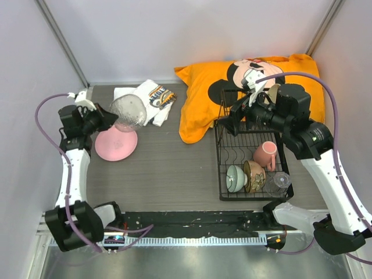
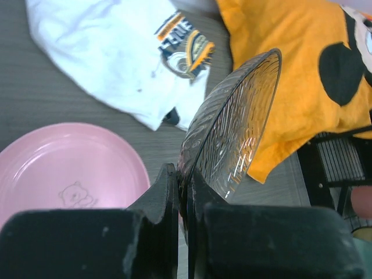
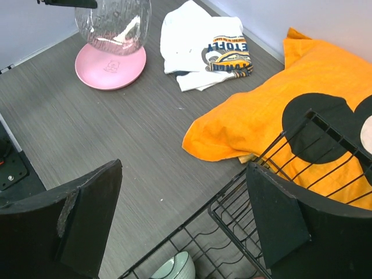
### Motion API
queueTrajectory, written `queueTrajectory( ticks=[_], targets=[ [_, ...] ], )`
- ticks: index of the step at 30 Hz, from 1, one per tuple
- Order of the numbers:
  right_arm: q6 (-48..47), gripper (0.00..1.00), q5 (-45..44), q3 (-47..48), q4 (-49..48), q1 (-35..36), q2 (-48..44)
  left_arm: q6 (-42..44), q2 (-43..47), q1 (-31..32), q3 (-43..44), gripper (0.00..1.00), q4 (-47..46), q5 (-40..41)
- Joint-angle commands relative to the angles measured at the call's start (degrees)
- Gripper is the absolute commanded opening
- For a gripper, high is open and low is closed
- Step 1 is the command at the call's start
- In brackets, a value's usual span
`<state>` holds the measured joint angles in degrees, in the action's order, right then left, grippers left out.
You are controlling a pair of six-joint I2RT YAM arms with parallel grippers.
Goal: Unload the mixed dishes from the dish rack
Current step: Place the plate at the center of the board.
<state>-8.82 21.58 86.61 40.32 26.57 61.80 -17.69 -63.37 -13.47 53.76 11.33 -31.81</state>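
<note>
My left gripper (image 1: 109,120) (image 2: 184,180) is shut on the rim of a clear ribbed glass dish (image 1: 129,111) (image 2: 232,122), holding it tilted on edge just above the pink plate (image 1: 116,145) (image 2: 64,168) that lies on the table at the left. The black wire dish rack (image 1: 221,168) (image 3: 228,190) stands at the right. In its near end are a pale green bowl (image 1: 235,178) (image 3: 174,268), a brown patterned bowl (image 1: 254,176), a pink mug (image 1: 265,154) and a small clear glass (image 1: 279,182). My right gripper (image 1: 229,121) (image 3: 184,168) hangs open and empty over the rack's far left corner.
A folded white T-shirt (image 1: 148,99) lies at the back beside the glass dish. An orange cloth with a cartoon mouse print (image 1: 203,104) lies under and behind the rack's far end. Walls close in the table on three sides.
</note>
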Motion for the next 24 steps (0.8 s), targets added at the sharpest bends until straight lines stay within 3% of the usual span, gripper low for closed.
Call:
queueTrajectory(
  ticks=[1, 7, 14, 24],
  targets=[
    [0.6, 0.92, -1.3, -0.6, -2.9, 0.0, -1.7, -7.1, -5.0, -8.6, -2.4, 0.0, -9.4, -9.3],
    [0.2, 0.93, -0.8, -1.7, -3.0, -0.3, -2.6, -8.3, -11.4, -14.3, -5.9, 0.0, -11.1, -10.9],
    [-1.3, 0.94, -6.1, -2.1, -2.7, -0.4, -3.3, -5.0, -18.4, -18.9, -6.0, 0.0, -7.3, -12.0],
    [-3.4, 0.94, -11.5, -2.4, -2.2, -0.6, -4.5, 0.4, -25.1, -19.9, -6.6, 0.0, -5.6, -9.9]
  ],
)
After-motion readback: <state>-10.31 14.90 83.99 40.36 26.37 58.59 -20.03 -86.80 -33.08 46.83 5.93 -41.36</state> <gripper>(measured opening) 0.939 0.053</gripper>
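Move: The left hand already holds the clear plate by its rim. The pink plate, where the clear one is being taken, lies about 8 cm to its left, some 5 cm ahead and roughly 24 cm below. The white towel lies about 27 cm ahead of that hand, 5 cm to its right, at table height. From the empty right hand the pink plate is about 46 cm left, 16 cm ahead and 39 cm down. Keeping its pinch on the clear plate's rim, the left hand carries it leftward and down towards the pink plate, about 10 cm left and 15 cm down, the sideways travel mostly early and the rest largely a descent. On the way the wrist tips its fingers some 20 degrees farther down, rolls its left side lower and turns slightly counter-clockwise. ##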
